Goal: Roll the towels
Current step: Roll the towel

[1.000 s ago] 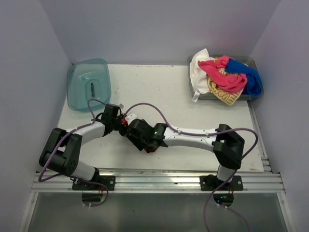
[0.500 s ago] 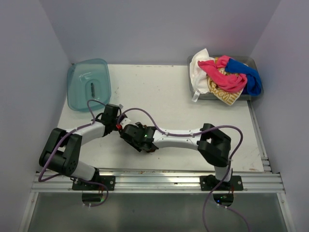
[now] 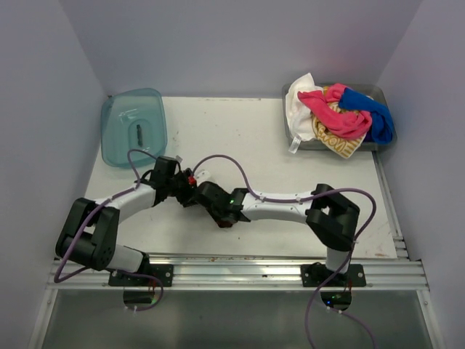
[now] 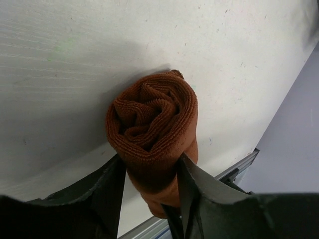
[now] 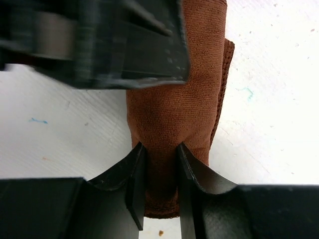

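Note:
The rust-brown towel [image 4: 152, 129] is rolled into a tight cylinder and lies near the table's front, mostly hidden under both grippers in the top view; only its tip [image 3: 227, 225] shows. My left gripper [image 4: 149, 169] is opening around one end of the roll; the spiral end faces its camera. My right gripper [image 5: 159, 164] is shut on the other end of the roll [image 5: 179, 109], and the left gripper's body shows above it. The two grippers meet near the table's front left [image 3: 196, 195]. The pink [image 3: 336, 116], white [image 3: 298, 102], blue [image 3: 374, 113] and striped [image 3: 336, 143] towels lie heaped at back right.
A grey tray [image 3: 378, 145] at the back right holds the heaped towels. A translucent teal plastic tray [image 3: 134, 127] sits at the back left. Purple cables loop over both arms. A metal rail [image 3: 240, 273] runs along the table's front edge.
The right arm has shifted: its gripper moved slightly right and its elbow swung out. Both grippers stay together at the brown roll.

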You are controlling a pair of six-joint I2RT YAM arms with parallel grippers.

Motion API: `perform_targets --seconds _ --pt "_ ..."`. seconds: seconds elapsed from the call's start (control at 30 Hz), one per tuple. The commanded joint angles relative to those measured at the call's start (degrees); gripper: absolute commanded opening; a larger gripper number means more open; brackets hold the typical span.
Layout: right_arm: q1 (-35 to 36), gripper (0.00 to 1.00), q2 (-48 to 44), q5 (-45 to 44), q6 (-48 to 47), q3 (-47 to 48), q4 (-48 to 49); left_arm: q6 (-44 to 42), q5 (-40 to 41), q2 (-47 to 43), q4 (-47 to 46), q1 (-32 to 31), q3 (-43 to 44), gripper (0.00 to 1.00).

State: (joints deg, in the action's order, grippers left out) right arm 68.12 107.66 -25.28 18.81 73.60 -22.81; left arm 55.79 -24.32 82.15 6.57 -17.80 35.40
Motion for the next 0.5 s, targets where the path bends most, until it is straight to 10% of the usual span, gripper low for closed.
perform_targets --seconds 0.0,0.47 --pt "-6.04 0.13 -3.49 13.01 7.29 -5.83 7.57 -1.47 2.96 -2.96 2.04 1.80 1.86 0.52" --pt "-16.16 0.07 -6.41 34.32 22.83 -21.39 29.38 -3.32 -5.39 0.02 -0.76 1.81 3.28 0.73"
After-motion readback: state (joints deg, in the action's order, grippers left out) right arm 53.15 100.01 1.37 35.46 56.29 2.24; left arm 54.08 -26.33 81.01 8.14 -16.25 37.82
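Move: The rolled towel still has its near end pinched in the right fingers; its middle is some 3 cm ahead of that hand, 5 cm to its left and about level. From the left hand, whose half-open fingers straddle the roll's far end, the middle is about 7 cm right, 2 cm back and 1 cm lower. The teal tray stands clear, roughly 27 cm ahead of the left hand and 20 cm to its left. The towel roll stays pinched by its near end in the right hand, which carries it forward about 2.5 cm, low and level, while rolling some 30 degrees so that its left side rises and its fingers point more steeply down. The left fingers spread wider to let go of the far end, and that hand lifts about 2 cm with a small forward shift. ##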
